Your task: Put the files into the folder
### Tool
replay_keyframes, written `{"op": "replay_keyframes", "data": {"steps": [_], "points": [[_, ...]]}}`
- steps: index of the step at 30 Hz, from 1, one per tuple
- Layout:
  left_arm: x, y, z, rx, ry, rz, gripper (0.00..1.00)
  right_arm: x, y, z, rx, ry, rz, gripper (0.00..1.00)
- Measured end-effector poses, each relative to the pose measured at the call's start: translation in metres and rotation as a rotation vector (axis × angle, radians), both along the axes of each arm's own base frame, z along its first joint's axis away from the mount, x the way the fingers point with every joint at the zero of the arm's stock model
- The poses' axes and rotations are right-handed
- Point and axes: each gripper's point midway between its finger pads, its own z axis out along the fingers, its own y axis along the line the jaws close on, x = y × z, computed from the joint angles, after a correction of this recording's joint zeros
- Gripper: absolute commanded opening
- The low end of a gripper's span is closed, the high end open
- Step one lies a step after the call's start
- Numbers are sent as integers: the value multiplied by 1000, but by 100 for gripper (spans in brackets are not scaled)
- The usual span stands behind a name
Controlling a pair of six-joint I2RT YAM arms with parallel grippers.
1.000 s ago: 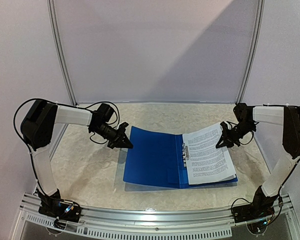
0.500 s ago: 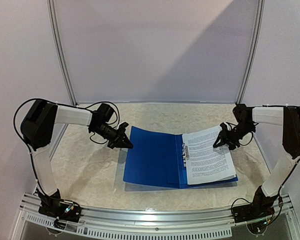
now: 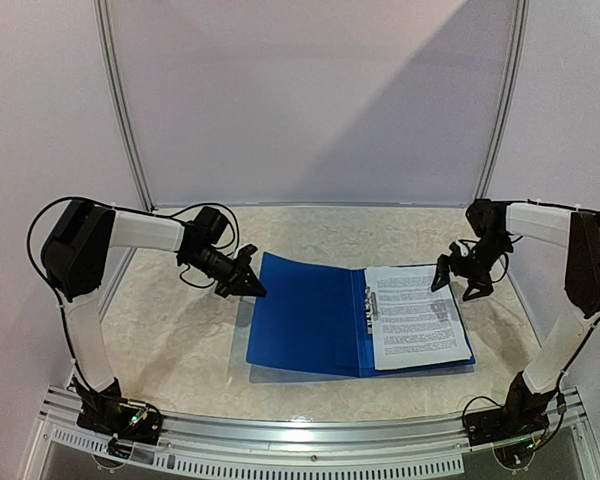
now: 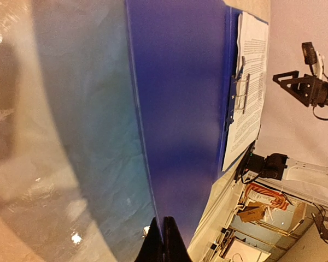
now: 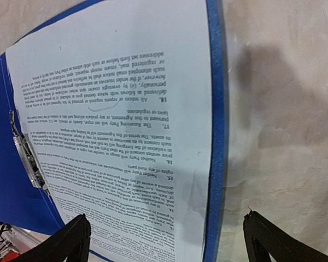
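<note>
The dark-blue folder (image 3: 305, 315) lies open on the table. The files (image 3: 415, 315), white sheets of dense black text, lie flat on its right half, beside the metal spine clip (image 3: 370, 303). My left gripper (image 3: 255, 288) is shut on the far left edge of the folder's left cover (image 4: 180, 109); its tips (image 4: 163, 229) pinch that edge. My right gripper (image 3: 465, 282) is open and empty, hovering over the far right corner of the files (image 5: 115, 109) and the folder's blue rim (image 5: 216, 136). Its midpoint in the right wrist view (image 5: 165, 221) is over the paper's edge.
The marbled tabletop (image 3: 180, 330) surrounds the folder. A metal rail (image 3: 300, 435) runs along the near edge between the arm bases. Metal frame posts (image 3: 125, 110) and white walls close the back and sides.
My right gripper has let go of the sheet's far right corner, opened and drawn slightly right. The lifted sheet has dropped flat onto the folder. The left arm has not moved.
</note>
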Motion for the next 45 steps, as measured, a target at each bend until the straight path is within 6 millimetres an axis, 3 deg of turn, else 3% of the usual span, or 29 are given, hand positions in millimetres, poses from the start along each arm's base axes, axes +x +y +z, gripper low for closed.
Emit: {"op": "replay_keyframes", "data": {"steps": [5, 9, 15, 22, 28, 34, 39, 42, 45], "points": [[0, 0, 0, 1, 0, 0, 0, 10, -25, 14, -181, -43, 7, 99], [0, 0, 0, 2, -1, 0, 0, 6, -47, 15, -309, -55, 0, 91], [0, 1, 2, 3, -9, 0, 0, -9, -64, -5, -411, -10, -10, 74], [1, 1, 18, -11, -49, -5, 0, -2, -84, -28, -538, 11, -22, 64], [1, 4, 20, -2, -65, -3, 0, 2, -72, -50, -521, 21, -1, 64], [-2, 16, 19, 19, -71, 18, 0, 9, -49, -51, -491, -18, 26, 65], [2, 25, 26, 25, -98, 35, 0, 8, -49, -49, -499, -16, 25, 66], [3, 26, 27, 25, -104, 36, 0, 12, -51, -34, -521, -22, 34, 58], [3, 26, 27, 26, -107, 35, 0, 38, -39, 9, -505, -139, 36, 46]]}}
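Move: The right hand hangs open about 6 cm above the folder's right edge, whose middle is roughly 3 cm to its right and 3 cm back. The files' middle lies some 7 cm left and 3 cm back, with the metal clip about 17 cm left, level with the hand. The left hand already pinches the raised cover; from it that right edge is around 43 cm right, 3 cm back and 5 cm below. Right hand swings about 8 cm right, sinks, nudges folder left, lifts forward; left keeps cover pinched, easing up-left. ##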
